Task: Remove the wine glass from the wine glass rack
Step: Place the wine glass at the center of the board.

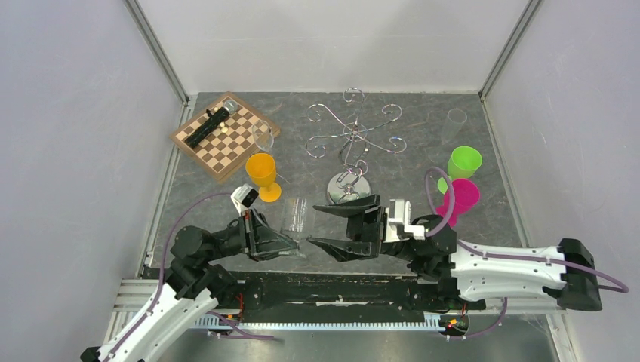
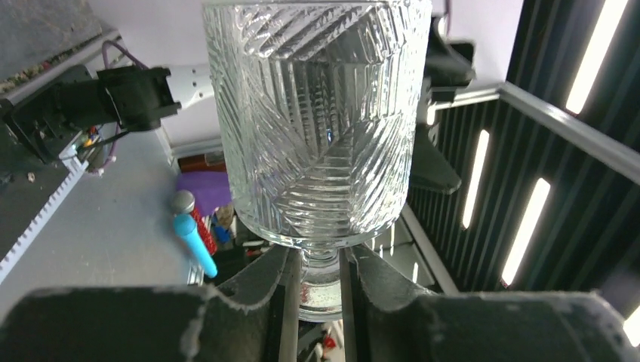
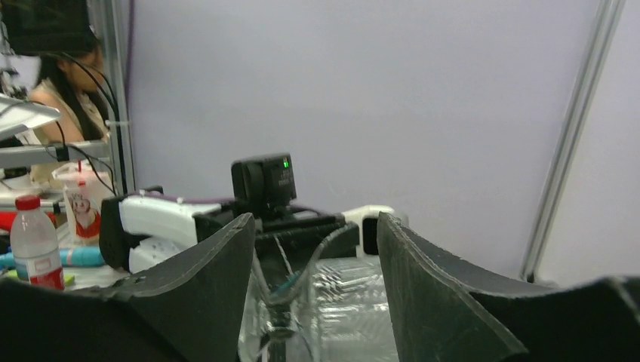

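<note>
The wine glass (image 2: pixel 317 121) is clear cut glass with a ribbed pattern, and it fills the left wrist view. My left gripper (image 2: pixel 321 258) is shut on its short stem just under the bowl. From above, the wine glass (image 1: pixel 294 215) sits off the rack near the table's front, with the left gripper (image 1: pixel 290 243) at its near side. My right gripper (image 1: pixel 314 225) stands open right beside it, jaws wide apart. In the right wrist view the wine glass (image 3: pixel 332 302) shows low between the right gripper's (image 3: pixel 315 226) spread fingers, not touched. The chrome wine glass rack (image 1: pixel 353 136) stands behind with bare arms.
An orange goblet (image 1: pixel 263 175) stands left of the rack's base. A green goblet (image 1: pixel 463 162) and a pink one (image 1: pixel 460 197) stand at the right. A chessboard (image 1: pixel 224 134) carrying a black object lies at the back left, with a clear glass (image 1: pixel 264 136) beside it.
</note>
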`<state>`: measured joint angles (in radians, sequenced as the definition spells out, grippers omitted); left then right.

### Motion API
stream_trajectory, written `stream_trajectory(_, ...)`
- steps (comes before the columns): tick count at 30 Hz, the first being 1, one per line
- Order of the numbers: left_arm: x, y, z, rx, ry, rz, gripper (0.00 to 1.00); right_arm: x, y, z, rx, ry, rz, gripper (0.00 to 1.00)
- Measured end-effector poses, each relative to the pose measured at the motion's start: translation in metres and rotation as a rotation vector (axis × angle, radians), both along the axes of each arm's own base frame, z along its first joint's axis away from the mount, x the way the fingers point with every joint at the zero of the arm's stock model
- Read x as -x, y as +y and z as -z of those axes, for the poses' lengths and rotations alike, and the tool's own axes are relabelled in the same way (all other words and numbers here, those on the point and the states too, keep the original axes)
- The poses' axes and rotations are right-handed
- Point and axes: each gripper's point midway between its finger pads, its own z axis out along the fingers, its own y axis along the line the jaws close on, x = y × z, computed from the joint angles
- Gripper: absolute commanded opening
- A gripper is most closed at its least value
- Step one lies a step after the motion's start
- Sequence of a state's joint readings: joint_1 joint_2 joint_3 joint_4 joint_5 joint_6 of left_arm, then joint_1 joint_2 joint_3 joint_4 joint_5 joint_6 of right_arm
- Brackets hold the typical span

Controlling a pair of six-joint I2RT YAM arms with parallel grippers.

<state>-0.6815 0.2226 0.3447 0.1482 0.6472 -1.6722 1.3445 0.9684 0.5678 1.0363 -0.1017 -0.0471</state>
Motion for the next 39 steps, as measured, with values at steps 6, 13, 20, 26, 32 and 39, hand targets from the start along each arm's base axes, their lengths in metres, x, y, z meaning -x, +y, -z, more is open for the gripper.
stream_trajectory(6, 0.024, 0.003, -0.012, -0.066, -0.139, 0.083, 0.02, -0.007, -0.001, 0.001, 0.189, 0.057, 0.034, 0.64)
stream_trajectory(13, 0.042, 0.009, -0.019, -0.221, -0.321, 0.151, 0.02, -0.001, -0.016, 0.008, 0.349, 0.084, 0.024, 0.66)
stream_trajectory(20, 0.062, 0.024, -0.019, -0.304, -0.506, 0.199, 0.02, 0.016, -0.032, 0.003, 0.457, 0.077, -0.042, 0.67)
stream_trajectory(26, 0.067, 0.031, 0.009, -0.406, -0.550, 0.254, 0.02, 0.036, -0.035, -0.009, 0.537, 0.041, -0.144, 0.66)
stream_trajectory(32, 0.072, 0.036, 0.037, -0.495, -0.540, 0.334, 0.02, 0.048, -0.020, 0.003, 0.653, 0.019, -0.238, 0.64)
stream_trajectory(39, 0.087, 0.048, 0.034, -0.494, -0.623, 0.385, 0.02, 0.053, -0.004, 0.044, 0.807, 0.028, -0.308, 0.63)
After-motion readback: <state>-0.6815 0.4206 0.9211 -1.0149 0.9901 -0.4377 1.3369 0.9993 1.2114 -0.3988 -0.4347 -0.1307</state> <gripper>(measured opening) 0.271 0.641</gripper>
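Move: The clear wine glass lies nearly on its side, mouth forward, its stem already pinched in the left fingers; its middle is about 4 cm ahead of that hand, at the same height. From the open right hand the glass is some 3 cm ahead, 3 cm left and 9 cm below. The orange goblet stands about 20 cm ahead of the left hand, 10 cm left and 24 cm lower; the rack's post is 20 cm ahead, 11 cm right and 13 cm lower. The wine glass, still pinched by its stem, is drawn about 9 cm back and 5 cm left by the left hand, rising slightly, then dipping below its start, while the wrist turns its mouth upward and towards the right arm. The right hand, fingers staying open, swings from pointing up-left to slightly below level, turning some 50 degrees; it first eases right, then goes back about 5 cm, returns left and sinks 4 cm, facing the bowl. ##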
